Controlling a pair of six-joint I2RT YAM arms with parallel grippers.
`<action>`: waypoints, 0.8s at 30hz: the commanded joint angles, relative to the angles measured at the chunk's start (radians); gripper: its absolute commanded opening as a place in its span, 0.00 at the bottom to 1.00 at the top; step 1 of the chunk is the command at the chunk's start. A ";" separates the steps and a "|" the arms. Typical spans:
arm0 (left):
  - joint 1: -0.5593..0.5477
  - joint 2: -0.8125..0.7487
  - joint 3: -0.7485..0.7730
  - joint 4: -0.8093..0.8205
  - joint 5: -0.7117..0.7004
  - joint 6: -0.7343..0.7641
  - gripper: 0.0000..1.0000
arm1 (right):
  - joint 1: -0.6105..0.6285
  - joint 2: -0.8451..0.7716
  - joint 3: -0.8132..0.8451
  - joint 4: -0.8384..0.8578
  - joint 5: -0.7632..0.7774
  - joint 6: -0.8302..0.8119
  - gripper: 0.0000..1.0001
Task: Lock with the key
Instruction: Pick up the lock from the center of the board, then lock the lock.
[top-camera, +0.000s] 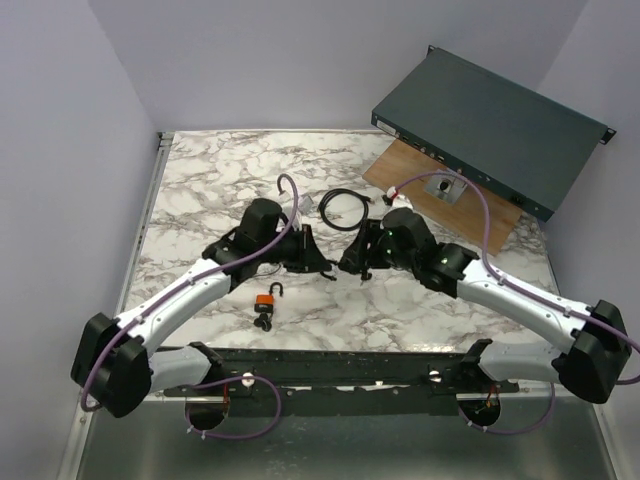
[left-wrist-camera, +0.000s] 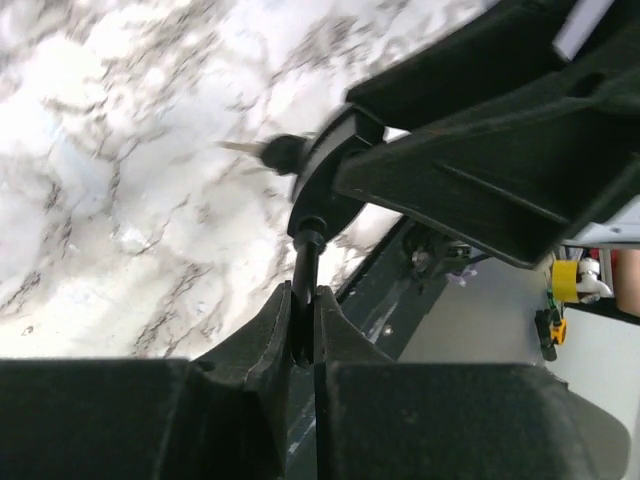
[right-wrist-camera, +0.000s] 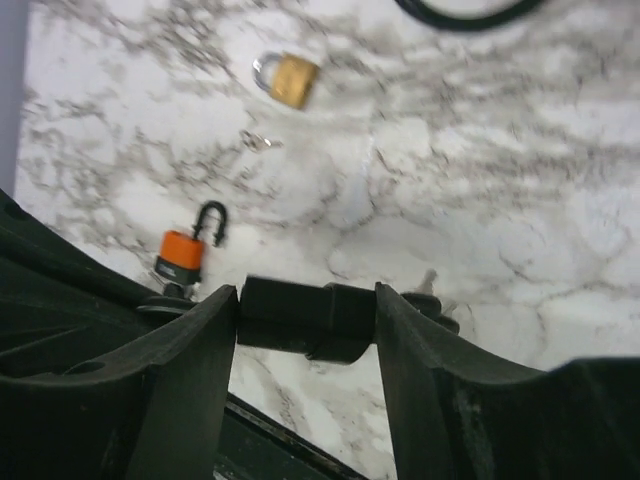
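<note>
My right gripper (right-wrist-camera: 305, 300) is shut on a short black cylinder lock (right-wrist-camera: 300, 318), held crosswise between its fingers above the marble table (top-camera: 220, 170). In the left wrist view, my left gripper (left-wrist-camera: 303, 300) is shut on the lock's thin black shackle (left-wrist-camera: 305, 265). The shackle runs up to the lock's round end (left-wrist-camera: 322, 180), and a silvery tip (left-wrist-camera: 240, 148) sticks out past that end. In the top view both grippers, left (top-camera: 322, 262) and right (top-camera: 355, 262), meet at the table's middle, and the lock is hidden between them.
An orange padlock (top-camera: 266, 305) with an open black shackle lies in front of the left arm and shows again as the orange padlock (right-wrist-camera: 183, 255). A brass padlock (right-wrist-camera: 285, 80) and a black cable loop (top-camera: 345, 210) lie further back. A dark flat box (top-camera: 490, 125) rests on a wooden board (top-camera: 400, 165) at the back right.
</note>
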 joint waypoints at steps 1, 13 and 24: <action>-0.009 -0.121 0.184 -0.113 0.000 0.080 0.00 | 0.002 -0.068 0.139 0.060 0.012 -0.150 0.66; -0.007 -0.236 0.521 -0.241 0.004 0.059 0.00 | 0.001 -0.210 0.382 0.174 -0.132 -0.435 0.95; 0.026 -0.269 0.774 -0.204 0.095 -0.053 0.00 | 0.002 -0.186 0.533 0.256 -0.717 -0.485 0.97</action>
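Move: The black lock is already aloft between the grippers: its body sits in the right fingers, roughly 5 cm right, 2 cm ahead and 2 cm below the left hand, whose shut fingers hold the open shackle. Some 13 cm below them, on the table, the brass lock lies about 14 cm ahead and 7 cm left of the left hand; the orange lock is level with that hand and 14 cm left. Bring the left gripper up fast, about 30 cm, easing slightly back, keeping its pinch on the shackle while the wrist turns some 35 degrees. Raise the right gripper alongside it and open it wide early to let go of the lock body, then draw it back and above the lock, tipping its fingers up from their downward slant and swinging them counter-clockwise. ##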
